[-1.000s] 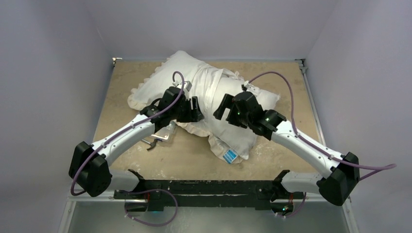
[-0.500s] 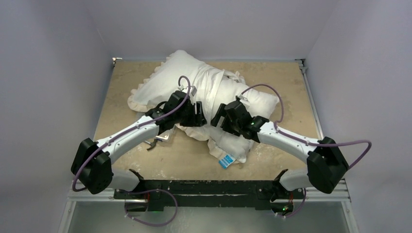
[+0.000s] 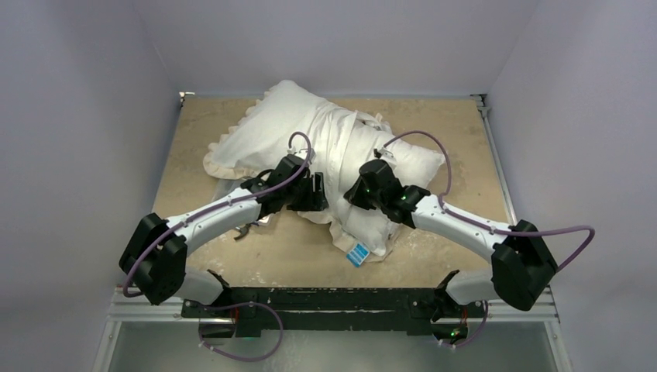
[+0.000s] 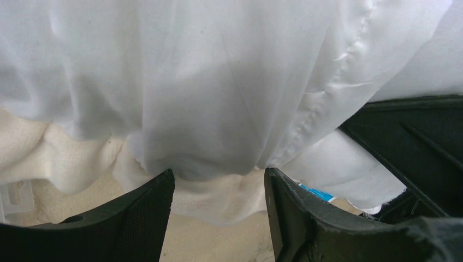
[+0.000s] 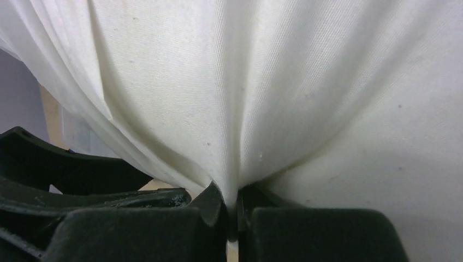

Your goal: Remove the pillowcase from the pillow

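Note:
The pillowcase (image 3: 267, 128) lies bunched over the far end of the pillow (image 3: 372, 229). Its cream frill (image 3: 221, 163) trails to the left. The pillow's bare near end carries a blue tag (image 3: 357, 253). My right gripper (image 3: 355, 192) is shut, and a fold of white pillow fabric (image 5: 235, 136) is pinched between its pads (image 5: 232, 204) close to the case's mouth. My left gripper (image 3: 314, 190) is open. Its fingers (image 4: 144, 213) stand either side of the hanging white cloth (image 4: 218, 82) and the frill (image 4: 218, 196), gripping nothing. The blue tag (image 4: 314, 192) shows beyond.
A small metal piece (image 3: 252, 225) lies on the sandy table top (image 3: 442, 248) under the left forearm. Pale walls close in the table on the left, right and far sides. The two wrists sit close together over the middle of the bundle.
The right gripper came down and left onto the pillow and shut on a fold of its fabric. The left gripper came down and a little toward the near side and stayed open.

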Controlling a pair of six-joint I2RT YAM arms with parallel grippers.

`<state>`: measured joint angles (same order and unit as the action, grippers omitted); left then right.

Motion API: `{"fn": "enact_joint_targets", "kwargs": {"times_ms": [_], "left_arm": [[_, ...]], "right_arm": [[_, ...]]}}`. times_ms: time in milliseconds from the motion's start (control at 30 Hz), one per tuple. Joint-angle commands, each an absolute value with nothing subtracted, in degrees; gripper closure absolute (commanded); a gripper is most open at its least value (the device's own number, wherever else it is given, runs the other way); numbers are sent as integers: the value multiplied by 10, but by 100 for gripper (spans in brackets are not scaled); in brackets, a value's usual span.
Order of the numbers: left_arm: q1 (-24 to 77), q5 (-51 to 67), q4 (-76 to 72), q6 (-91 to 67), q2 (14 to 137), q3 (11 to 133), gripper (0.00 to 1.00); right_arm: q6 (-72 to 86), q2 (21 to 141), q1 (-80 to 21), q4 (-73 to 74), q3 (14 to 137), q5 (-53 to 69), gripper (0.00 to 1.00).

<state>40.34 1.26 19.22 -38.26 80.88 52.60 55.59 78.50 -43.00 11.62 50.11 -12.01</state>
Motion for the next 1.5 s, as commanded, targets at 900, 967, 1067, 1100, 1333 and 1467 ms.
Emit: {"fn": "enact_joint_targets", "kwargs": {"times_ms": [900,967,1067,1100,1333,1467], "left_arm": [[356,-220,218,-359,877,631,100],[328,-231,221,-355,875,633,100],[293,-253,231,-352,871,640,100],[280,-260,233,-352,870,642,100],[253,-301,259,-346,896,661,100],[253,-260,262,-364,919,640,100]], "right_arm": [[526,616,-325,274,667,-318,100],[528,603,-319,289,683,-340,100],[532,594,-317,312,707,-361,100],[529,592,-317,315,713,-366,100],[496,569,-316,306,707,-331,100],[419,558,-316,253,659,-207,100]]}}
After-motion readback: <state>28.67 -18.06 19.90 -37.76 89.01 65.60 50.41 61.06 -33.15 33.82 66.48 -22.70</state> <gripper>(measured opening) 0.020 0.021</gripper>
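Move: The pillowcase's bunched edge lies just ahead of the open left gripper, about 2 cm forward, 2 cm right and 3 cm below; the parts box is some 18 cm to that gripper's left and level with it, and the blue tag about 14 cm back and 10 cm right. The right gripper already has pillow cloth between its shut fingers; from it the tag is roughly 16 cm back and 2 cm right. Ease the left gripper about 4 cm down, forward and to its right into the pillowcase's edge, and close the fingers on the cloth. Then haul it forward and left, somewhat up, turning counter-clockwise some 25 degrees. Meanwhile keep the right grip on the pillow, lift it about 16 cm and swing it 11 cm right, away from the left hand, tipping the fingers up and turning clockwise. ##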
